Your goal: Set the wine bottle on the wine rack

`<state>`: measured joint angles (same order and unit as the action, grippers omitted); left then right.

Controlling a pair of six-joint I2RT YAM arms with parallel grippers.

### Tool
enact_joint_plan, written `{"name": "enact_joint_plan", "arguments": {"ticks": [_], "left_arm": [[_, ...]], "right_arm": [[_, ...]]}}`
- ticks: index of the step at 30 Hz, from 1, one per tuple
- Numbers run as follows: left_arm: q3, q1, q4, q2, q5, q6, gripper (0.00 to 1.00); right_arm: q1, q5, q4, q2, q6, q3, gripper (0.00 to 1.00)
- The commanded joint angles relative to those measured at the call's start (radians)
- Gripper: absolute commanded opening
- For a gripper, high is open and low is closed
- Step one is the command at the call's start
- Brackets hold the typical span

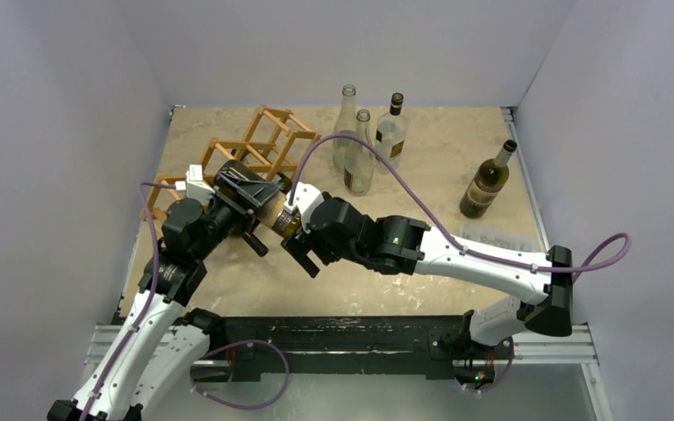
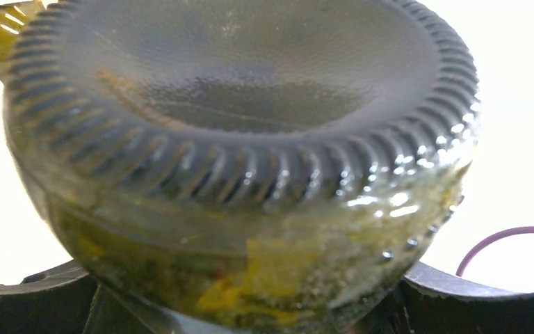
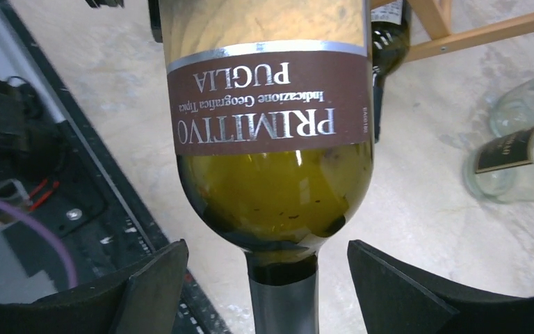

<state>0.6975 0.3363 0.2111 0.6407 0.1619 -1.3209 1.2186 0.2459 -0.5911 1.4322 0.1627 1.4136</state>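
The wine bottle, olive-green glass with a brown label, lies roughly level above the table between my two arms. Its ribbed base fills the left wrist view. My left gripper is shut on the bottle's lower body, its dark fingers pressing on either side. In the right wrist view the bottle points its foil-capped neck at me, and my right gripper stands open around that neck, with a gap at each finger. The wine rack, an orange-brown wooden lattice, stands just behind my left gripper.
Three clear or pale bottles stand at the back centre. A dark green bottle stands at the right. Rack bars and a dark bottle show beyond the held one. The walls close in on three sides.
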Motion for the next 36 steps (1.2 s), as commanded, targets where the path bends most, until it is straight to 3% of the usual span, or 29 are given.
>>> {"name": "enact_joint_plan", "arguments": {"ticks": [1,4,9,21,24,26,31,36], "left_arm": [[0.052,-0.005,-0.097,-0.009,0.026,-0.031,0.0],[0.049,-0.005,-0.101,-0.012,0.035,-0.043,0.0],[0.053,-0.005,-0.088,-0.019,0.038,-0.052,0.0],[0.07,-0.005,-0.062,0.004,0.107,-0.111,0.0],[0.074,-0.005,-0.051,0.009,0.122,-0.115,0.0],[0.074,-0.005,-0.038,0.008,0.123,-0.116,0.0],[0.102,-0.005,0.029,0.024,0.137,-0.115,0.0],[0.14,-0.005,0.097,0.073,0.203,-0.083,0.29]], "right_arm": [[0.063,0.253,0.032,0.013,-0.048,-0.014,0.88],[0.092,0.348,0.03,0.027,-0.068,-0.016,0.82],[0.111,0.37,0.064,0.024,-0.081,-0.016,0.66],[0.126,0.375,0.06,0.076,-0.107,-0.005,0.58],[0.128,0.369,0.087,0.065,-0.115,-0.022,0.52],[0.13,0.362,0.11,0.053,-0.122,-0.034,0.41],[0.131,0.407,0.162,0.012,-0.125,-0.086,0.03],[0.131,0.433,0.191,-0.038,-0.114,-0.142,0.0]]}}
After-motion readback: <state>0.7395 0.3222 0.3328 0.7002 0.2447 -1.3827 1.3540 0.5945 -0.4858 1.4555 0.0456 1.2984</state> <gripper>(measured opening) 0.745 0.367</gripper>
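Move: The bottle's neck lies almost between the right hand's open fingers, about 2 cm below their midpoint. From this hand, the wine rack is some 17 cm left, 13 cm ahead and 20 cm down. The nearer clear bottle stands about 13 cm right, 13 cm ahead and 12 cm down. From the left hand, which already grips the bottle's body, the neck lies roughly 7 cm back, 8 cm right and 5 cm lower. The right fingers close from wide open and pinch the bottle's neck just beside the shoulder, as the hand works some 2.5 cm down and swings its fingertips about 15 degrees clockwise towards forward. The left hand keeps its hold on the body near the base, sinks about 2 cm and tips its fingers down some 10 degrees. ##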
